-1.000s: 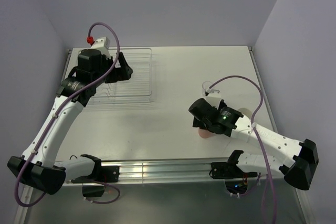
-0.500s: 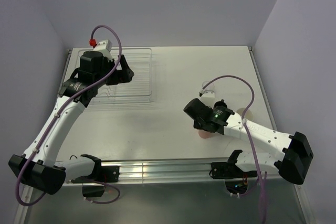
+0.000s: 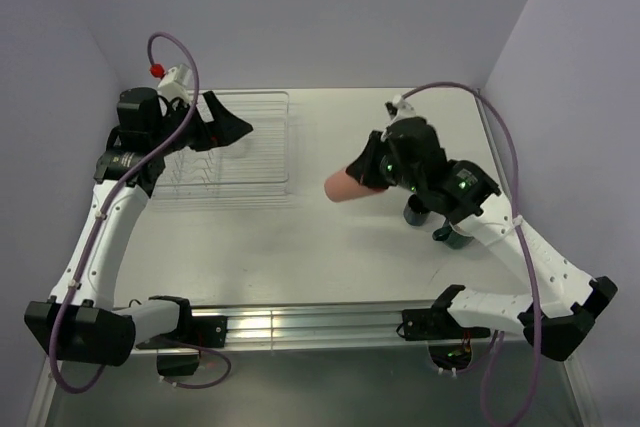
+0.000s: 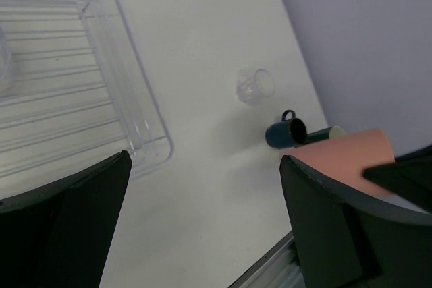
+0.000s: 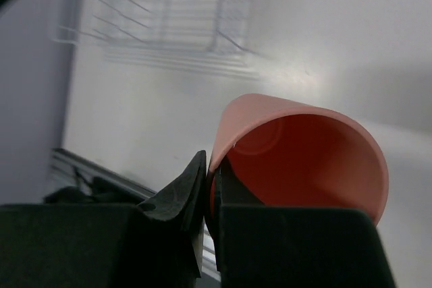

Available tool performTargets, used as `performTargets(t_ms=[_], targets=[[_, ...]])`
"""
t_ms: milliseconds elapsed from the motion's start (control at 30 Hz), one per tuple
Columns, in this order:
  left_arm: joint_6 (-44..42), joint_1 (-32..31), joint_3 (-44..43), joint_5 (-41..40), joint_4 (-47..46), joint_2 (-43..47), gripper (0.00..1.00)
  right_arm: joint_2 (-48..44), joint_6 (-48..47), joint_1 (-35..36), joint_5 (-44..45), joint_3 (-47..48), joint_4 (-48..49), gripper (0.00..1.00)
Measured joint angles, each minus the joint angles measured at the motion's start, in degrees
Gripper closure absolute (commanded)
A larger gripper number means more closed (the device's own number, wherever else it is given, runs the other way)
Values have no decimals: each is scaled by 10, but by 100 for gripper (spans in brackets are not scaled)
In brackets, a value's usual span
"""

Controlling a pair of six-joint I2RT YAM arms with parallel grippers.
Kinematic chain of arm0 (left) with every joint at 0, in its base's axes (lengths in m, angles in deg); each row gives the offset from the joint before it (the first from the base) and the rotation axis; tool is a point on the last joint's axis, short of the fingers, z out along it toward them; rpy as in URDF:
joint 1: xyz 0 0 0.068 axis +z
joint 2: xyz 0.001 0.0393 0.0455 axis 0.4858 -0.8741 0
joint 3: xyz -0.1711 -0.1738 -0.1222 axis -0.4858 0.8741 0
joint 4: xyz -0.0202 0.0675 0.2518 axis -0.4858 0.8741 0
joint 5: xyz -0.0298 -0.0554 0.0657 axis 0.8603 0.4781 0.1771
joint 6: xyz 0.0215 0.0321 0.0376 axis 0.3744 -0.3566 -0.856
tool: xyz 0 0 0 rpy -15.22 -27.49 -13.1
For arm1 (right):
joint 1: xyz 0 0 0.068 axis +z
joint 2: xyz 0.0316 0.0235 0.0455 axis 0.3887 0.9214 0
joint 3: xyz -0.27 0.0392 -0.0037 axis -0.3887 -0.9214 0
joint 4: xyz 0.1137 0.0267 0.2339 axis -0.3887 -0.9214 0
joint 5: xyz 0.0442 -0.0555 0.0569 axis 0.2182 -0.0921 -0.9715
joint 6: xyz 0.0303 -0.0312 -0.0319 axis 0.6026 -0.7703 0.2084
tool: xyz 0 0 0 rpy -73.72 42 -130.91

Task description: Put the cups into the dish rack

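My right gripper (image 3: 368, 173) is shut on the rim of the salmon-pink cup (image 3: 344, 186), one finger inside and one outside. It holds the cup on its side in the air over the table's middle, to the right of the dish rack (image 3: 262, 149). In the right wrist view the pink cup (image 5: 304, 160) opens toward the camera, with the gripper (image 5: 210, 168) pinching its wall. My left gripper (image 3: 230, 127) hangs open over the rack with nothing in it. On the table lie a clear glass tumbler (image 4: 254, 84), a navy mug (image 4: 286, 131) and a teal mug (image 4: 325, 133).
The navy mug (image 3: 416, 211) and teal mug (image 3: 452, 236) sit under my right forearm, near the table's right side. The rack's clear rim (image 4: 143, 109) is well below my left gripper (image 4: 204, 160). Walls close in the table on three sides.
My right gripper shut on the pink cup near the front right, lifted it and carried it back and left toward the rack. The left gripper turned a little, almost in place.
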Motion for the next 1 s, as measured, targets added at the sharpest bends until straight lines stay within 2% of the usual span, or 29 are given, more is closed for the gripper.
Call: performTargets(t_ms=[167,333,433,633,1000], targets=[[73,60,33,174,-127,-14,1,26,-11,-115,-176,58,92,100],[185,63,76,289,-301,-52,1,86,38,-158,-349,70,230,100],[235,63,78,318,-379,-78,1,126,102,-171,-432,70,329,100],[289,59,78,342,-470,-92,1,182,212,-181,-515,62,489,100],[275,4,77,349,-468,-94,1,214,346,-205,-567,21,683,100]])
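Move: Ahead and to the left of the right hand, which already holds the coral cup by its rim, waits the open left gripper, about 10 cm ahead, 25 cm left and 4 cm higher. The dark mug stands some 4 cm ahead and 18 cm right of the right hand, 23 cm below. From the left hand, the cup is about 9 cm back, 24 cm right and 8 cm lower; the dish rack's middle is roughly 14 cm ahead, 11 cm left and 28 cm down. Lifting about 14 cm while swinging some 9 cm left and 8 cm forward, the right hand carries the coral cup towards the left gripper, rolling left side up and turning counter-clockwise so that the cup's closed end points there; its pinch on the rim holds. Meanwhile the left hand, fingers still wide open, goes about 7 cm right and 5 cm up to meet the cup, turning clockwise with its fingertips tipping up. ##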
